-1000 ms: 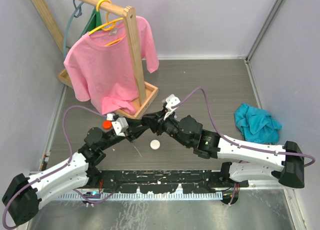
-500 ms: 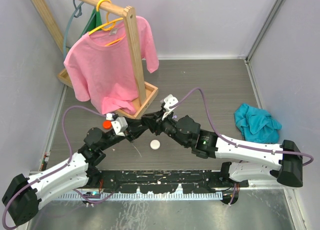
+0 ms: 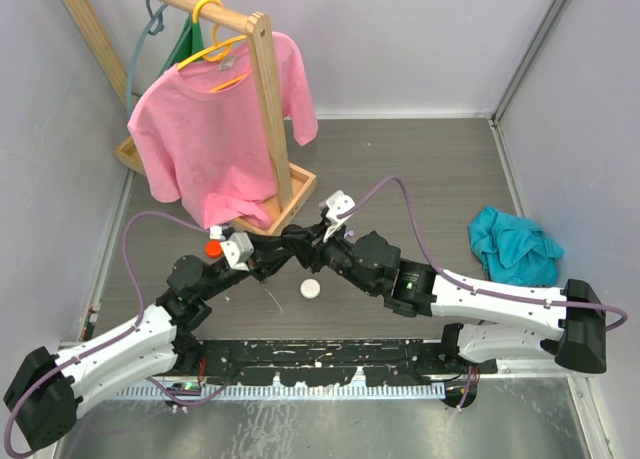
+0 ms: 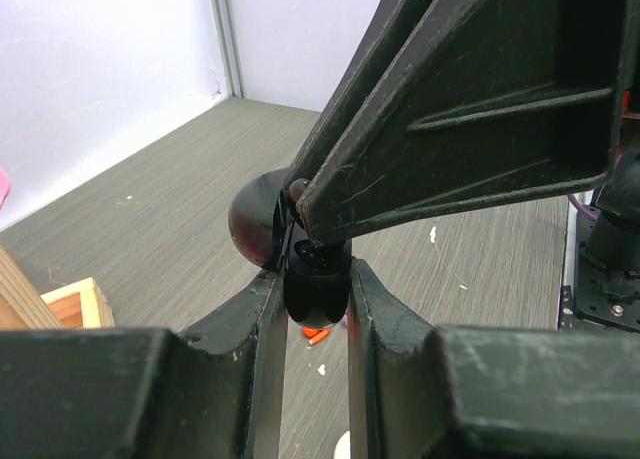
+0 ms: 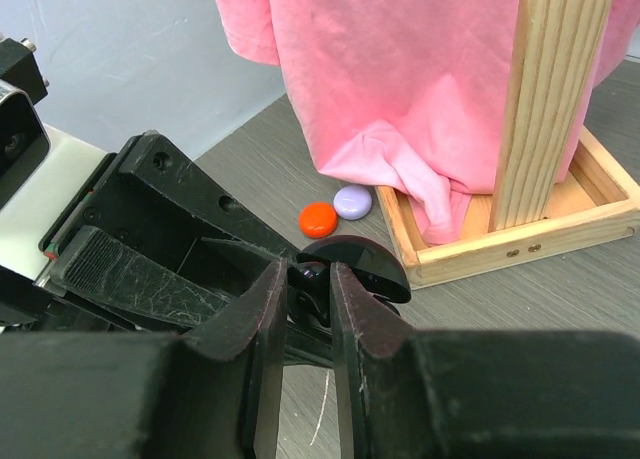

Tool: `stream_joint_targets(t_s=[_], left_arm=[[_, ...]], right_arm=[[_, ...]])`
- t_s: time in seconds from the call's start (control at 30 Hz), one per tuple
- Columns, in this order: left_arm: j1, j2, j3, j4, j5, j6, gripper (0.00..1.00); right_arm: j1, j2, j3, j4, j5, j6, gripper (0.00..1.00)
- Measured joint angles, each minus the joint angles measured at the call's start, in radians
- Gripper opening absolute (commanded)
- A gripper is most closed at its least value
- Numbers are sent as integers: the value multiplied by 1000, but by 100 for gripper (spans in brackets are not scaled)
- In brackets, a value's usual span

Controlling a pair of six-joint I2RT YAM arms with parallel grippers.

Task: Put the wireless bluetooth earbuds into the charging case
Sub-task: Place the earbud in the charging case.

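Observation:
In the left wrist view my left gripper (image 4: 316,279) is shut on the body of a black charging case (image 4: 316,291). Its domed lid (image 4: 256,221) hangs open to the left. My right gripper (image 5: 307,279) comes in from above, shut on a small black earbud (image 5: 310,272) held right at the case's open top, next to the lid (image 5: 356,262). In the top view the two grippers meet nose to nose, left gripper (image 3: 272,255) and right gripper (image 3: 299,241); case and earbud are hidden there. An orange-red earbud (image 4: 318,336) lies on the table below the case.
A white round case (image 3: 311,289) lies just in front of the grippers. An orange case (image 5: 318,219) and a purple case (image 5: 352,201) sit by the wooden rack base (image 3: 296,201), where a pink shirt (image 3: 215,129) hangs. A teal cloth (image 3: 512,244) lies at the right.
The right arm has edged slightly to the left, toward the left gripper. Both grips look unchanged.

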Motion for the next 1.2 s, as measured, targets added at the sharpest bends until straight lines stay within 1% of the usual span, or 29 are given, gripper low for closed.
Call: stream_joint_targets(t_s=[0.27, 0.37, 0.5, 0.77, 0.93, 1.03, 1.2], left_arm=[[-1, -10, -1, 6, -3, -7, 0], [-1, -13, -4, 13, -6, -18, 0], [-1, -13, -6, 17, -11, -21, 0], [-1, -12, -21, 29, -27, -21, 0], [-1, 1, -47, 34, -42, -18, 0], [-1, 6, -61, 34, -55, -15, 0], [-1, 5, -70, 11, -98, -2, 0]], right_arm=[[0, -1, -1, 2, -2, -3, 24], [2, -1, -1, 1, -2, -3, 29], [2, -1, -1, -8, -1, -2, 39], [2, -2, 0, -32, 1, -7, 52], [2, -4, 18, -94, 26, -19, 57], [2, -4, 55, -154, 59, -31, 59], [-14, -3, 115, -254, 119, -44, 60]])
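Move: The black charging case, lid open and held in the left fingers, is right at the right fingertips, about 1 cm forward, 1 cm left and 1 cm below. From the left hand the case is level fore and aft, about 1 cm right and 1 cm up. Some 22 cm beneath the right hand, the white case lies about 3 cm back and 3 cm right, and the loose orange earbuds some 7 cm forward and 12 cm right. Right fingertips, still on the black earbud in the case's mouth, let go of it, spreading from about a quarter to well over half open. That hand sinks a centimetre, then backs off rightward and forward, some 3 cm, rolling its left side down and turning slightly clockwise. The left keeps its grip on the case and, late on, lowers it about 3 cm, easing slightly forward and left. ##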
